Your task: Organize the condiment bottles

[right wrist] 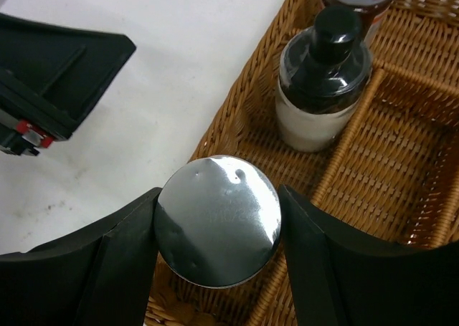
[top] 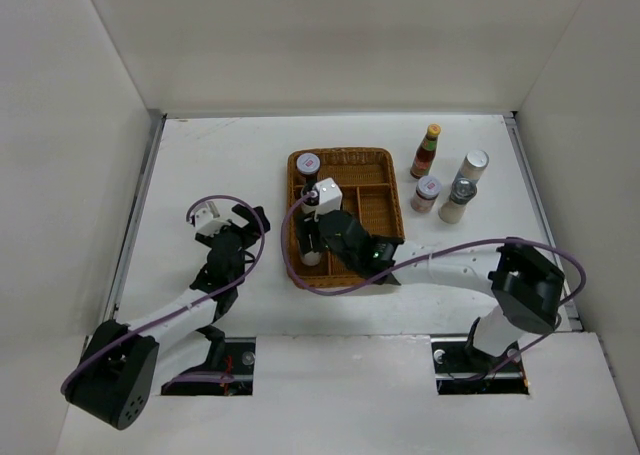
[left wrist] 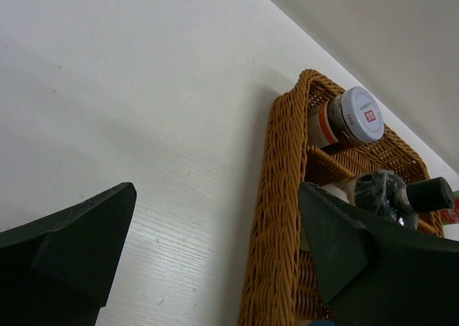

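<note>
My right gripper [right wrist: 217, 229] is shut on a silver-lidded shaker [right wrist: 217, 226] and holds it upright at the near end of the left column of the brown wicker tray [top: 372, 200]. In that column beyond it stand a dark black-capped bottle [right wrist: 324, 75] and a white-lidded jar [top: 308, 163]. The right gripper also shows in the top view [top: 313, 240]. My left gripper [left wrist: 215, 261] is open and empty over the table just left of the tray, also seen from above [top: 228, 218]. A red sauce bottle with a yellow cap [top: 427, 151] stands right of the tray.
Right of the tray stand a small silver-lidded jar [top: 427, 192], a tall white shaker [top: 472, 167] and a silver-capped shaker [top: 458, 201]. The tray's right compartments hold nothing that I can see. White walls close in the table on three sides.
</note>
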Tool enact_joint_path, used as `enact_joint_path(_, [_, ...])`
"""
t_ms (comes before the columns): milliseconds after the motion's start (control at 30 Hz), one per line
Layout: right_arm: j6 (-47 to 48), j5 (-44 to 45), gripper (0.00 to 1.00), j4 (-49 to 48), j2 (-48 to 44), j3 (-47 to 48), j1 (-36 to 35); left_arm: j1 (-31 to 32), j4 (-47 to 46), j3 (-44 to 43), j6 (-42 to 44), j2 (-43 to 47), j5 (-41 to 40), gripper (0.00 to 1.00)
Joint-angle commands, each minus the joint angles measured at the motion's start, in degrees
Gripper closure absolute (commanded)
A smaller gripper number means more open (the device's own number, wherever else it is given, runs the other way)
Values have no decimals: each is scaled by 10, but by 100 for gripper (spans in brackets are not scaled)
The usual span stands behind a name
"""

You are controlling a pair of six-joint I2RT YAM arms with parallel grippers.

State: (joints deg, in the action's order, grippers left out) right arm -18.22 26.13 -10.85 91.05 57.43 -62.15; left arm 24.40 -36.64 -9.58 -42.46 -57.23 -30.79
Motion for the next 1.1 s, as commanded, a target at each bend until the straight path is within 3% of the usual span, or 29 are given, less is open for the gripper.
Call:
enact_joint_path(0, [-8, -4, 41, -58, 4, 24, -6, -5, -23, -8, -7, 5, 11, 1])
enact_joint_path(133, [-6, 9, 17, -46, -29, 17, -9, -5, -26, -7, -7, 4, 11, 1])
enact_joint_path(200, [5, 9, 10, -44, -74, 8, -6, -2, -23, -9, -7, 4, 12, 1])
enact_joint_path(400, [16, 49, 6, -37, -233, -69, 105, -1, -23, -9, -7, 3, 14, 1])
enact_joint_path(567, [-13, 197, 1, 49, -298, -136, 264, 4, -26, -10, -8, -3, 15, 1])
enact_joint_path(767, [-1, 181, 0, 91, -276, -152, 421, 24, -46, -18, -11, -33, 16, 1])
enact_joint_path(1067, [-16, 82, 0, 77, -159, -103, 487, 28, -50, -18, -11, -40, 26, 1])
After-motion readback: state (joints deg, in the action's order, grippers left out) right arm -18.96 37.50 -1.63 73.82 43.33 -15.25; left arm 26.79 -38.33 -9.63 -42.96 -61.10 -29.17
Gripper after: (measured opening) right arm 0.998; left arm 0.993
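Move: The right hand still grips the silver-lidded bottle, standing in the basket's near-left compartment. The dark-lidded jar it goes for next is about 38 cm to its right, 12 cm farther out and some 5 cm lower. The purple-lidded jar stands about 7 cm left of that jar, the silver-capped jar 7 cm beyond and 3 cm right of it, the sauce bottle 11 cm beyond and 7 cm left. From the left hand the dark-lidded jar is about 54 cm right and 7 cm ahead. The right fingers open to let go of the silver-lidded bottle, and the hand lifts some 13 cm clear of the basket while it starts a fast swing to the right, about 38 cm in all. It heads towards the dark-lidded jar, reaching 10 cm farther out, turning nearly 60 degrees clockwise and sinking back to about its starting height, with the fingers wide open to either side of the dark lid. ##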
